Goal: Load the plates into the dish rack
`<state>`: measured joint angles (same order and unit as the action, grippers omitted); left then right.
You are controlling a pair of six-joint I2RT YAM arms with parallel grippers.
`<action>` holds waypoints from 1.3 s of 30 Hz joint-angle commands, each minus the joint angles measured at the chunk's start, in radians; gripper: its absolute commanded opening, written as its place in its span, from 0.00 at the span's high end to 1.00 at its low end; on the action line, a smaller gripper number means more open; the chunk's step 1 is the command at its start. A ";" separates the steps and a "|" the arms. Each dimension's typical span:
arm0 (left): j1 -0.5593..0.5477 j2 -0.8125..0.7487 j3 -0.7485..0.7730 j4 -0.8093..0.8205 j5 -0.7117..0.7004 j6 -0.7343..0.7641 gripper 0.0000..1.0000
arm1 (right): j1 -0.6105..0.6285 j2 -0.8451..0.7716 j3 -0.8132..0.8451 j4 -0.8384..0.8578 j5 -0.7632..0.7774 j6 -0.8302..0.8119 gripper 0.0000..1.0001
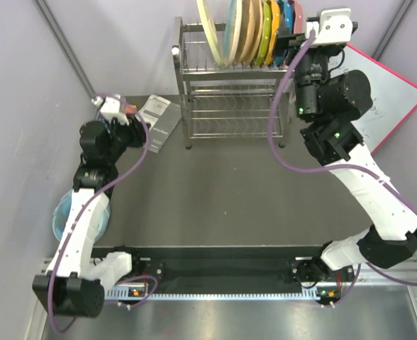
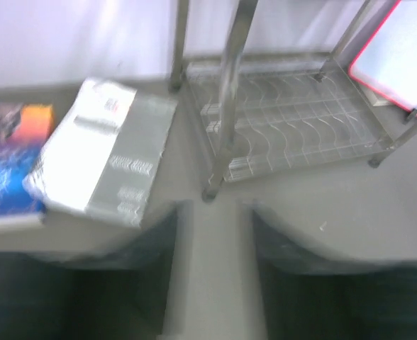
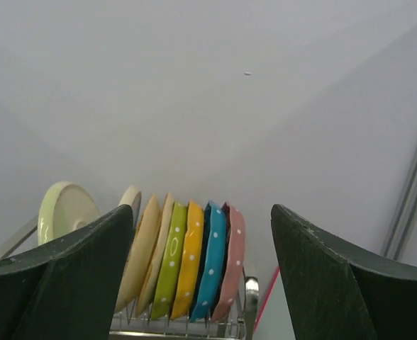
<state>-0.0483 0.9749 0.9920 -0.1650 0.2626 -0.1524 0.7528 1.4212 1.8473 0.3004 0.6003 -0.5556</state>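
Observation:
The dish rack (image 1: 230, 106) stands at the back of the table, its lower tier (image 2: 293, 127) showing in the left wrist view. Several plates stand on edge in its top tier: a pale one (image 1: 208, 32) (image 3: 67, 209), a cream one (image 1: 233, 32) (image 3: 130, 198) and two orange-tinted ones (image 1: 252, 32) (image 3: 148, 241). Beside them stand green (image 3: 173, 255), yellow, blue and pink (image 3: 231, 255) dotted plates. My right gripper (image 1: 306, 32) (image 3: 201, 212) hovers open just right of the pink plate, holding nothing. Low over the table left of the rack, my left gripper (image 1: 116, 106) (image 2: 212, 212) is mostly shut and empty.
A silver-white packet (image 1: 157, 117) (image 2: 102, 152) lies left of the rack, with a colourful book (image 2: 10, 159) beside it. A light blue round dish (image 1: 77, 216) sits under the left arm. A red-edged whiteboard (image 1: 386, 99) leans at the back right.

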 commanded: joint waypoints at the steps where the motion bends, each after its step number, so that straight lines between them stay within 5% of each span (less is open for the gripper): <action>1: 0.004 0.192 0.192 0.238 0.115 -0.036 0.86 | -0.026 -0.041 -0.057 -0.288 -0.186 0.181 0.20; 2: 0.004 0.238 0.289 0.252 0.130 -0.053 1.00 | -0.033 -0.060 -0.075 -0.300 -0.207 0.212 0.20; 9: -0.022 0.675 0.822 0.260 0.236 -0.196 1.00 | -0.130 -0.128 -0.266 -0.352 -0.275 0.396 0.19; 14: -0.131 0.893 1.125 0.206 0.213 -0.049 1.00 | -0.214 -0.154 -0.399 -0.319 -0.347 0.476 0.19; 23: -0.298 1.012 1.211 0.257 0.093 0.063 1.00 | -0.369 -0.122 -0.459 -0.382 -0.442 0.635 0.18; 39: -0.412 1.134 1.363 0.367 0.047 0.116 1.00 | -0.412 -0.113 -0.540 -0.353 -0.497 0.692 0.18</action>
<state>-0.4042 2.0972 2.2959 0.0944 0.2878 -0.0563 0.3573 1.3212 1.3022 -0.1001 0.1215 0.1127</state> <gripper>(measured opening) 0.011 0.817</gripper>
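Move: The leaning pale green plate, leftmost in the rack's upper tier, has its middle about 24 cm ahead of the left gripper, 20 cm to its right and 17 cm above it. From that gripper, the cream-and-blue plate stands level with it and about 4 cm farther right; the rack's upper left corner is some 18 cm ahead, 11 cm right and 7 cm up. From the right gripper, the green plate is about 9 cm ahead, 15 cm left and 14 cm below. Shut the left gripper while lifting it about 15 cm and reaching some 20 cm forward past the rack's left corner, tipping the fingers up roughly 25 degrees; then sweep right so the closed fingertips press the green plate's left face towards the row. Meanwhile drop the open right gripper nearly 30 cm and a little forward, fingers tipping down some 40 degrees, to in front of the rack's right end. ##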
